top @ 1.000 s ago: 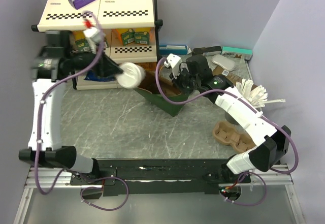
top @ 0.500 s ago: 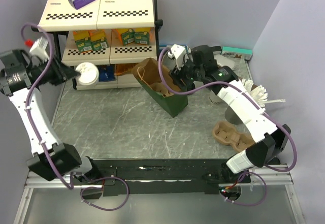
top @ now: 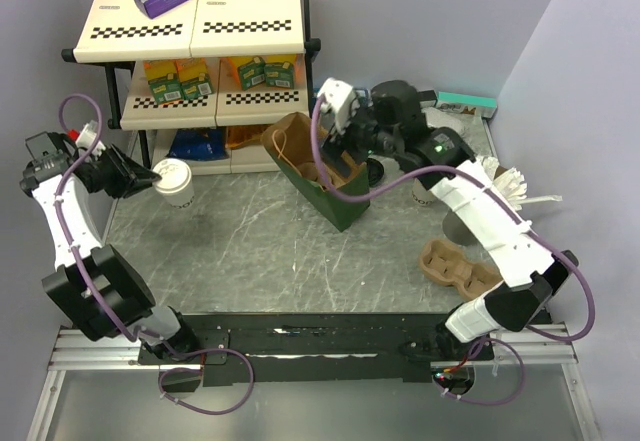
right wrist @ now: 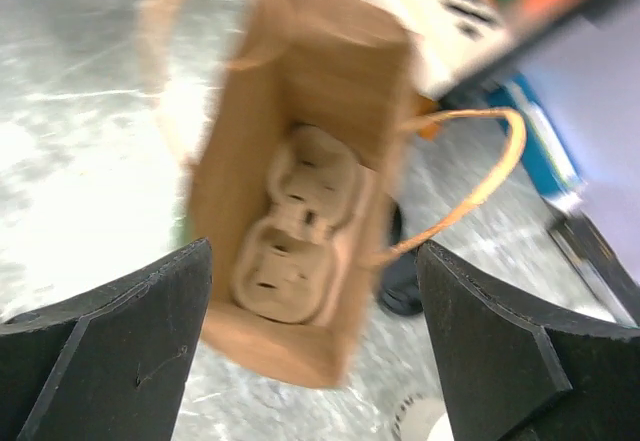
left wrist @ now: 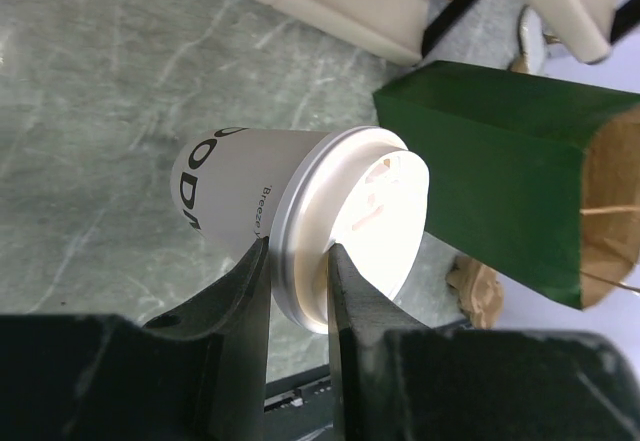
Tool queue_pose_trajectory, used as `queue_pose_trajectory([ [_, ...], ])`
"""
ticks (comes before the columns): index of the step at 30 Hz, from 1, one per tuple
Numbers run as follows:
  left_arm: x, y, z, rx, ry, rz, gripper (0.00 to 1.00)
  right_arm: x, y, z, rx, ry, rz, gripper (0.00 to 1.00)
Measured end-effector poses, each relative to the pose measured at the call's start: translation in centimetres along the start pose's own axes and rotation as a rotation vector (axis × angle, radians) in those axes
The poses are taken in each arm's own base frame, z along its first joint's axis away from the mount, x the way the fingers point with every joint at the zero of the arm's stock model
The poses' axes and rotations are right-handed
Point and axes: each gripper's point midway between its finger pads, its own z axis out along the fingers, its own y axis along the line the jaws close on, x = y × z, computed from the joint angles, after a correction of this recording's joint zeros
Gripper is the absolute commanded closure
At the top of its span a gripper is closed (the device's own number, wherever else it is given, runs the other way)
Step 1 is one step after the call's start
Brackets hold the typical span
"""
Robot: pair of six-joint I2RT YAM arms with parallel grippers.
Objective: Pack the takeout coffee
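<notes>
A white takeout coffee cup [top: 176, 183] with a white lid hangs at the table's left side, level with the shelf's foot. My left gripper [top: 150, 177] is shut on it; in the left wrist view the fingers [left wrist: 352, 291] pinch the lid's rim, with the cup [left wrist: 240, 186] lying sideways between them and the gripper [left wrist: 297, 256] below it. My right gripper [top: 348, 153] hovers open over the upright green paper bag [top: 335, 201]. In the right wrist view the bag [right wrist: 300, 81] shows its brown inside and a pulp cup tray [right wrist: 295, 236] at the bottom, under the empty gripper [right wrist: 315, 271].
A cream shelf unit [top: 200, 21] stands at the back left. A second pulp tray [top: 460, 266] lies at the right, beside a tumbler of white sticks [top: 500, 186]. Boxes and a dark round object [right wrist: 400, 281] sit behind the bag. The green bag [left wrist: 500, 171] is to the cup's right.
My left arm has swung the cup away from the bag's mouth to the far left and lower. My right gripper has opened, and the bag went from tilted to upright.
</notes>
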Motion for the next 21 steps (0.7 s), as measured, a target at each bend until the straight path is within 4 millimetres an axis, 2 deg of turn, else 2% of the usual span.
queue_pose_trajectory([
  [3, -0.1, 1.1, 0.7, -0.023, -0.004, -0.008, 0.97, -0.5, 3.0, 0.7, -0.077, -0.006, -0.037, 0.11],
  [8, 0.3, 3.7, 2.4, -0.069, 0.021, -0.044, 0.77, 0.6, 6.6, 2.8, -0.178, 0.035, -0.063, 0.11],
  [14, 0.6, 6.7, 4.2, -0.120, 0.047, -0.070, 0.59, 3.5, 8.4, 6.4, -0.237, 0.136, -0.053, 0.11],
  [16, 0.7, 7.4, 4.6, -0.134, 0.048, -0.071, 0.51, 4.1, 8.7, 6.8, -0.242, 0.157, -0.054, 0.11],
  [21, 0.7, 8.1, 4.7, -0.161, 0.041, -0.060, 0.39, 3.7, 9.4, 6.8, -0.255, 0.150, -0.064, 0.11],
])
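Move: The left hand holds the coffee cup by its lid, the cup's middle about 4 cm below the hand, 3 cm to its right and 1 cm ahead; the table spot for it is some 18 cm down and 3 cm ahead, with the blue packet 14 cm ahead, 5 cm right. The open right hand is above the paper bag, whose middle is about 4 cm ahead, 2 cm left and 18 cm down; the black lid lies 13 cm ahead, 9 cm right, on the table. The left hand lowers the cup about 9 cm, drifting some 3 cm left and tipping its fingers roughly 10 degrees further down, then spreads them and lets go of the lid as the descent eases out. Meanwhile the right hand, fingers still wide open, swings about 8 cm left and 4 cm back, then sinks some 9 cm towards the bag's near-left rim and handles, turning slightly counter-clockwise and tipping down before slowing almost to a stop. ##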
